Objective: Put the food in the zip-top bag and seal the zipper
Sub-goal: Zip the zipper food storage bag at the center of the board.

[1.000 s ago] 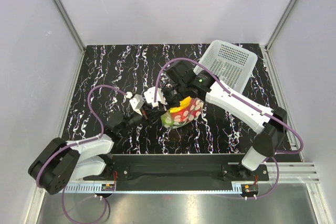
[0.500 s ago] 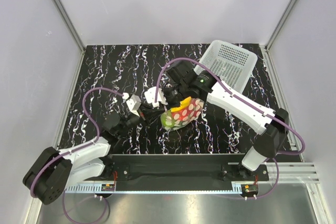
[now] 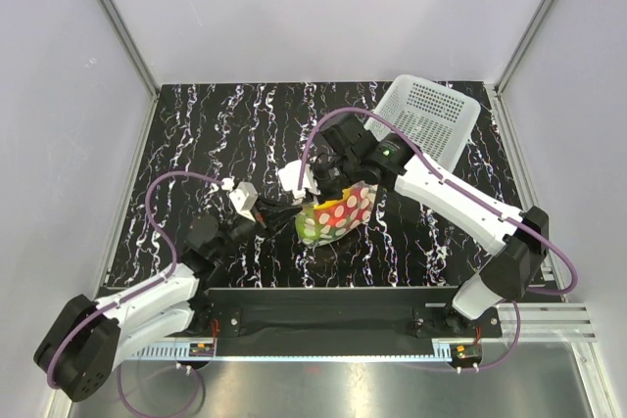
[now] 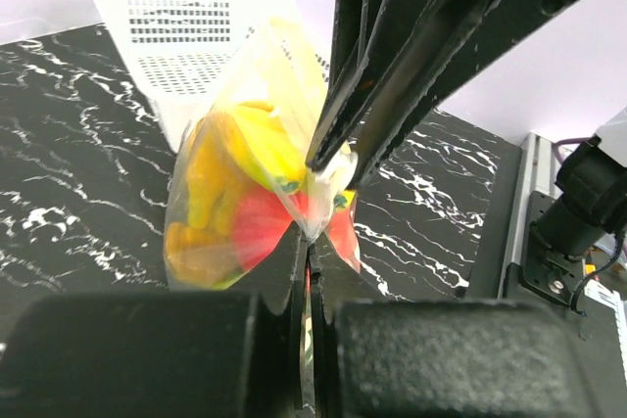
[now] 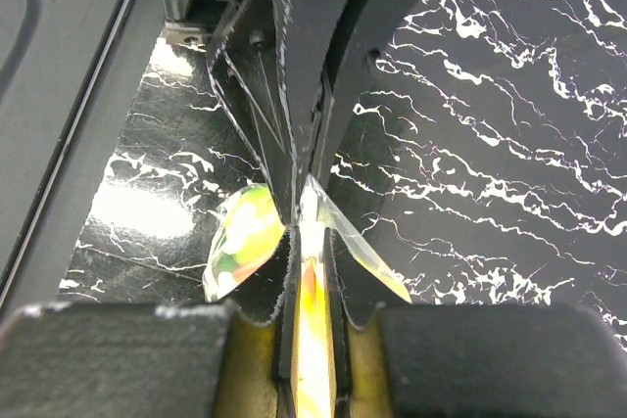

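Observation:
The zip-top bag (image 3: pixel 335 213), clear with white dots, hangs just above the black marbled table with the food inside. A yellow banana bunch (image 4: pixel 257 140) and a red fruit (image 4: pixel 257 228) show through it, and something green (image 3: pixel 311 229) sits at its lower end. My left gripper (image 4: pixel 310 244) is shut on the bag's edge from the left (image 3: pixel 292 211). My right gripper (image 5: pixel 307 230) is shut on the same edge strip, the zipper (image 5: pixel 312 205), right beside the left fingertips (image 3: pixel 323 193). Whether the zipper is pressed closed along its length I cannot tell.
A white perforated basket (image 3: pixel 428 118) lies tilted at the back right of the table, also behind the bag in the left wrist view (image 4: pixel 181 56). The right arm's base post (image 4: pixel 588 208) stands at the table's near edge. Grey walls surround the table.
My left gripper has closed on the bag's edge. The left arm has stretched lower and its elbow has swung left. The bag and right gripper shifted only slightly.

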`<state>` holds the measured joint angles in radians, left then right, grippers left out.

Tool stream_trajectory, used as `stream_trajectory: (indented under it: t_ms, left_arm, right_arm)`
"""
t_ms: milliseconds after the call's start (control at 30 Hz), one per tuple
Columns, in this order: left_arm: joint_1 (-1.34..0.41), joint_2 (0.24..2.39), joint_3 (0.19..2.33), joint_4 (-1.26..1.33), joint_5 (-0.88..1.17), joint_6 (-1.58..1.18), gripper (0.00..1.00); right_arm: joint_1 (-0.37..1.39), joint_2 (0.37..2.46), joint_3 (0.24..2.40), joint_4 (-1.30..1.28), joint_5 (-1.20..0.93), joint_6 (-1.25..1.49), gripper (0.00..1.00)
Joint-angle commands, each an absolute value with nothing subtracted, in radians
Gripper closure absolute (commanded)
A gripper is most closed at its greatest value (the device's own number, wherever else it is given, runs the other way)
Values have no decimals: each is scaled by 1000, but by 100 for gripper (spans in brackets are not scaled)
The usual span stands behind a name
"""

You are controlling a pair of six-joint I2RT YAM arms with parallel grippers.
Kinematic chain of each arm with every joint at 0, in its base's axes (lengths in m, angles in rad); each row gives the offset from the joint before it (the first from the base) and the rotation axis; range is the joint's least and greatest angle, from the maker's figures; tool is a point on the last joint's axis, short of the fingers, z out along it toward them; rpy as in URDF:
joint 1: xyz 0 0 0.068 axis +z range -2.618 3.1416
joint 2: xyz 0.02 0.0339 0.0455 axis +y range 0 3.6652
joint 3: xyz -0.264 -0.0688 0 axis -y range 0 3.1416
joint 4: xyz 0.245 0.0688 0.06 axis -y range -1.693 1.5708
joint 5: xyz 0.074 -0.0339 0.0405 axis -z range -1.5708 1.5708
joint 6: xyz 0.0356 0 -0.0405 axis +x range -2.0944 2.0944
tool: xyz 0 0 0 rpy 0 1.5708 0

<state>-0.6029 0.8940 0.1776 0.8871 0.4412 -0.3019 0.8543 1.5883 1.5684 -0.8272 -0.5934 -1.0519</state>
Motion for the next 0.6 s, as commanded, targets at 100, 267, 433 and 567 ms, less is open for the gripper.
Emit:
stream_trajectory:
  t_ms: [100,267,433,567]
  left_arm:
    - [-592,801,147,890,344,-275,100]
    - [-592,790,182,815,399,-256,78]
    - [-592,755,176,813,399,-244,67]
    - [-592,759,183,842,397,-245,51]
  right_arm:
    - [807,1546,1562,-844,-534,-1035,100]
    - [807,1548,1572,-838,-589,-1020,100]
    - [807,1560,1592,-854,-588,-1020,100]
    - [807,1562,1601,-854,-598,-1016,100]
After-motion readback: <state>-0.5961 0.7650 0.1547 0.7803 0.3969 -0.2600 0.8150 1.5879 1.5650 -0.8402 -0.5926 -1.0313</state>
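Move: The zipper's left end lies right between the left hand's shut fingertips. The right fingertips are on the zipper some 3 cm farther right and about 2 cm higher, so from the right hand that end lies about 3 cm left, level front to back and 2 cm below. The filled part of the bag is roughly 6 cm right of the left hand, 3 cm ahead and 8 cm down. The left fingers, still pinching the zipper's left end, draw about 1 cm to the left, then let go of the film and spread to about half open, with hardly any further travel. The right hand keeps its pinch on the zipper and eases about 1 cm forward and 1 cm to the right, away from the left hand. ##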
